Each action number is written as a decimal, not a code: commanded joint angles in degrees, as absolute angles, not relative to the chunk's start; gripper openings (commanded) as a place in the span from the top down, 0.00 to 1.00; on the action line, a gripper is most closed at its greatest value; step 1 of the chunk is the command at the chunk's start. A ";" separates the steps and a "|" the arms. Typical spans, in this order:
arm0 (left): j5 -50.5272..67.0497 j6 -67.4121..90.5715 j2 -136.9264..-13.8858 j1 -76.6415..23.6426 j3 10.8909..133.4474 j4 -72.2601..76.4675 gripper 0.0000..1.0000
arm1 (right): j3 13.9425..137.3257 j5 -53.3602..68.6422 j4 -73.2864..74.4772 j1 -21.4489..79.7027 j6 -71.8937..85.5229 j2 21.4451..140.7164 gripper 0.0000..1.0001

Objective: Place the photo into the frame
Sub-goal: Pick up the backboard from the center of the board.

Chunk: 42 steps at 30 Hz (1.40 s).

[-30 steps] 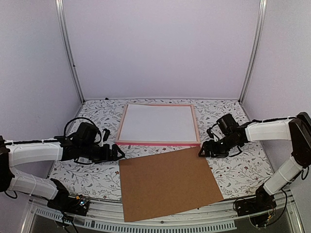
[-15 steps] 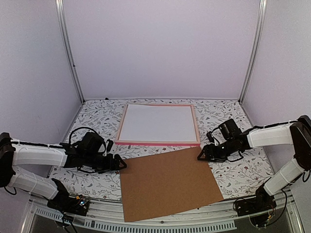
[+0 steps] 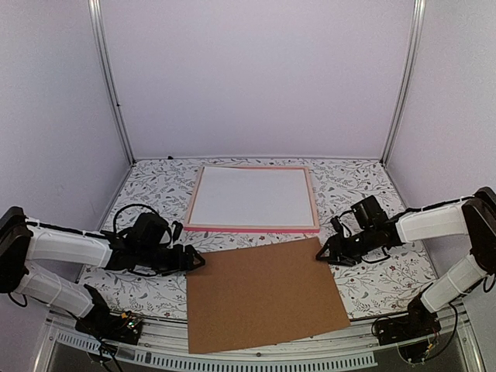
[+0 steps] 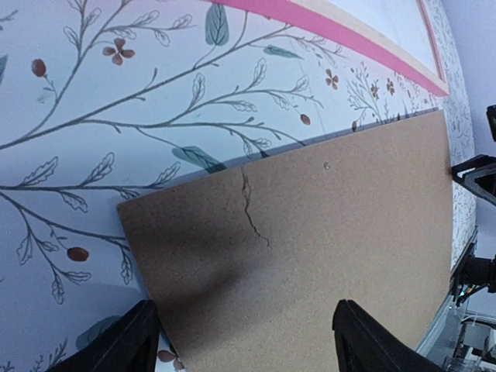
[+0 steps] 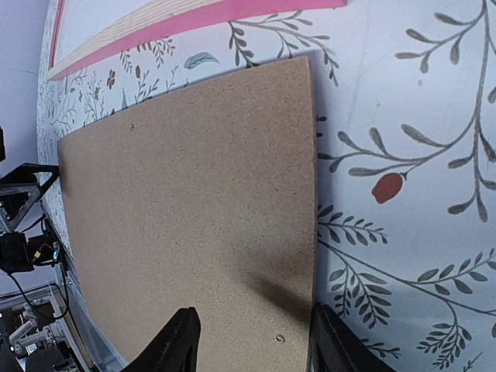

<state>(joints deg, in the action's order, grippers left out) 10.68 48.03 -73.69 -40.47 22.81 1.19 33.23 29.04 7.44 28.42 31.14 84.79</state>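
Note:
The thin pink frame point(image 3: 252, 229) lies flat at the back centre of the table, and a white sheet point(image 3: 252, 195) fills it. The photo is hidden or out of view. My left gripper point(image 3: 194, 260) is low at the far left corner of a brown backing board point(image 3: 263, 293). In the left wrist view its open fingers point(image 4: 141, 341) straddle that corner of the board point(image 4: 325, 232). My right gripper point(image 3: 325, 253) is at the board's far right corner. It is open too, with one finger point(image 5: 183, 341) over the board point(image 5: 194, 201) and the other at its edge.
The flower-patterned table point(image 3: 155, 186) is walled by white panels at the back and sides, with metal posts point(image 3: 112, 85) in the corners. The board's near edge overhangs the table's front rail point(image 3: 256, 358). The pink frame's edge shows in both wrist views point(image 4: 333, 31) point(image 5: 194, 19).
The left arm came down and both arms moved inward to the board's far corners, and both pairs of jaws narrowed, the right more. The board shifted slightly left and turned a little.

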 commanded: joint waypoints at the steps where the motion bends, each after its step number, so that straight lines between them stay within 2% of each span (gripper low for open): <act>1: 10.48 48.61 -74.10 -41.68 21.35 0.79 0.20 | 33.28 37.60 0.55 29.20 34.12 83.12 0.53; 13: 8.26 48.83 -72.86 -41.66 21.40 0.18 0.20 | 34.21 47.72 -8.76 24.58 37.28 84.79 0.68; 28: 7.31 48.76 -73.60 -41.68 21.77 0.83 0.20 | 38.70 62.96 -12.96 23.47 35.68 90.73 0.74; 32: 7.38 48.35 -73.67 -41.66 22.22 0.59 0.20 | 41.32 66.05 -9.21 23.45 32.43 91.87 0.75; 36: 7.03 48.25 -73.41 -41.73 22.49 0.18 0.20 | 44.91 64.18 -1.77 23.43 27.54 92.37 0.77; 42: 5.91 46.89 -72.40 -41.67 23.35 -2.55 0.18 | 49.77 60.04 7.11 23.21 22.53 92.13 0.88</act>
<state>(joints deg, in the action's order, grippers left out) 4.34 48.03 -72.77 -40.49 22.46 0.54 45.76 61.47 -0.25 22.87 28.23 91.85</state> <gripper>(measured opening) 0.809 0.161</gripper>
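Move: The right hand sits low at the backboard's right edge, near its far corner, the board's middle about 17 cm to its left and 11 cm back. The frame's middle, with the white-backed photo in it, lies some 26 cm ahead and 18 cm left. From the left hand, at the opposite edge, the board's middle is roughly 17 cm right and 10 cm back, the frame and photo 26 cm ahead and 16 cm right; everything lies just below the hands. Already astride the backboard's right edge, the right fingers close on it and pinch it while the hand lifts about 10 cm, drifting forward first and then some 5 cm left; the wrist swings the fingers up by roughly 30 degrees and turns a little counter-clockwise. The left hand, fingers still wide open, stays down at the left edge, shifting about 2 cm left and slightly forward, then easing partly back. ##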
